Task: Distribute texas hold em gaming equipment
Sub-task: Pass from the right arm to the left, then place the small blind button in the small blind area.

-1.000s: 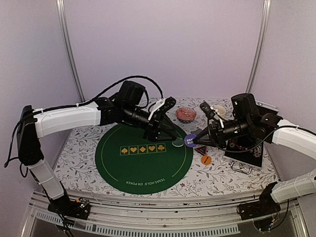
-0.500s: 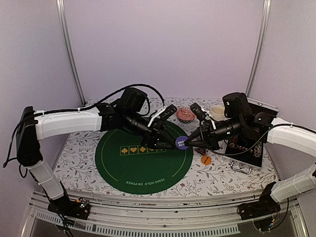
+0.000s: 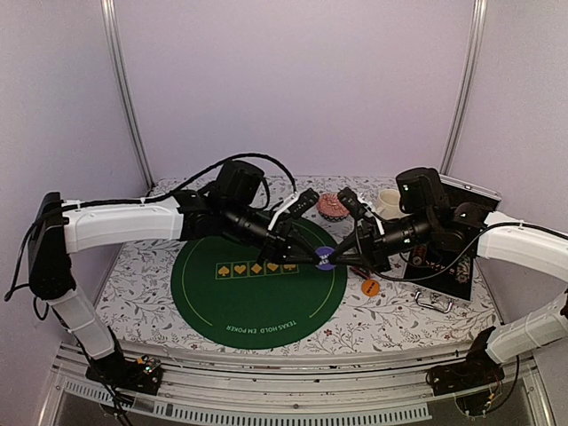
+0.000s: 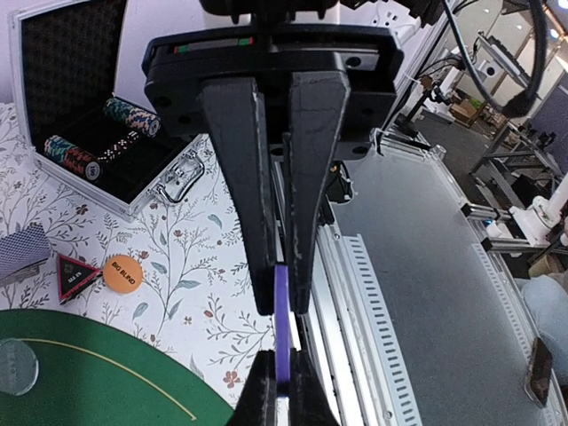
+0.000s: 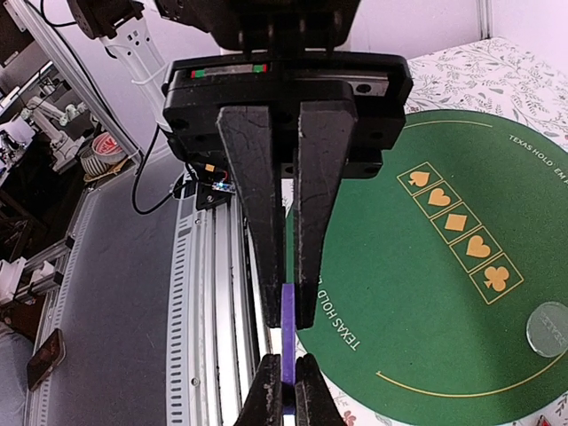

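A round purple button (image 3: 325, 259) hangs edge-on above the right rim of the green poker mat (image 3: 253, 297). My left gripper (image 3: 312, 257) and right gripper (image 3: 338, 259) meet tip to tip, each shut on an opposite edge of it. In the left wrist view the button (image 4: 281, 333) sits between my left gripper (image 4: 282, 293) fingers, with the other arm's fingers below. The right wrist view shows the same button (image 5: 287, 342) in my right gripper (image 5: 285, 311). An orange button (image 3: 370, 287), a pale-green button (image 5: 548, 328), a triangular marker (image 4: 75, 275) and cards (image 4: 22, 253) lie on the table.
An open black case (image 4: 53, 53) holding striped chip stacks (image 4: 71, 155) stands at the right of the table. A pink-patterned bowl (image 3: 333, 206) and a cream mug (image 3: 390, 201) stand behind the two grippers. The table's front rail (image 5: 209, 293) runs below them.
My right gripper carried the purple button leftward to the mat's right rim. My left gripper came in from the left and shut on the button's other edge.
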Robot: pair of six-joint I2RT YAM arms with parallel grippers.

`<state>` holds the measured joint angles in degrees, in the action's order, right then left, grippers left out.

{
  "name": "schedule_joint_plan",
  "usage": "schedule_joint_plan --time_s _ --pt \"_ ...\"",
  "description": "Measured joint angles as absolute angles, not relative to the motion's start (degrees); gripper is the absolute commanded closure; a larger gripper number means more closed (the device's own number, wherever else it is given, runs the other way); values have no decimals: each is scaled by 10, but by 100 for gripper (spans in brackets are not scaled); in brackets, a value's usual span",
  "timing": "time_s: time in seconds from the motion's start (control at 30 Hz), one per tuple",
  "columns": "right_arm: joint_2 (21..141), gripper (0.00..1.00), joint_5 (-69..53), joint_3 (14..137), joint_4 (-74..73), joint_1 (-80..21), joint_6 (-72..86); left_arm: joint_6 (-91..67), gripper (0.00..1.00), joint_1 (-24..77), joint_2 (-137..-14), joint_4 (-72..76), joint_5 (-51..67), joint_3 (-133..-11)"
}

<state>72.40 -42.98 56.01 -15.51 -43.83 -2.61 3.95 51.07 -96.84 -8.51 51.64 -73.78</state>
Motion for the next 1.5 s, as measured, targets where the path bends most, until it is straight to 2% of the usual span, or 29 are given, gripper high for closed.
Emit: schedule_joint_plan --time_s 0.03,0.13,0.2,0.27,0.4,0.67,0.73,1.13,1.43,1.5 --pt "724 92 -428 560 -155 -438 -26 37 100 511 -966 -82 512 -735" --pt "724 46 -417 560 -148 -439 -23 25 100 512 -951 -68 488 -722" --pt "722 26 -393 560 -146 -439 -22 10 100 510 -934 -55 477 -708" --pt "714 14 -358 556 -143 -438 -15 -14 100 503 -920 -37 469 -693" --pt "682 3 -296 541 -135 -438 1 -97 100 450 -892 18 444 -636" --pt "664 1 -238 512 -128 -434 30 -310 100 208 -889 115 334 -427" --pt "664 1 -230 504 -129 -433 36 -344 100 176 -889 128 308 -383" --pt "668 1 -213 500 -131 -433 48 -424 100 82 -919 199 230 -290" --pt "678 1 -184 502 -155 -430 59 -434 100 74 -924 230 227 -275" --pt "683 1 -169 504 -168 -426 67 -434 92 74 -924 230 225 -275"
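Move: The purple disc is pinched by both hands: its middle lies about 3 cm to the left hand's right and the right hand's left, 1 cm below both. The left hand's goal, the mat's left part, lies some 17 cm ahead, 33 cm left and 26 cm down. Nearer it, the spade is 15 cm ahead and 24 cm left; the clear disc is 20 cm ahead and 2 cm right. From the right hand, the triangle lies 14 cm ahead and 9 cm right, the orange disc 9 cm ahead and 11 cm right, both 26 cm down. The right fingers open wide and let go of the purple disc, then that hand draws away, drifting about 6 cm forward and 5 cm right and sinking a little as it turns clockwise. The left fingers keep their pinch and, after a slight lift, carry the disc some 33 cm left, down and forward across the mat to its left part, the wrist swinging nearly 90 degrees counter-clockwise and tipping down until the fingers point forward and down, then holding still there. ##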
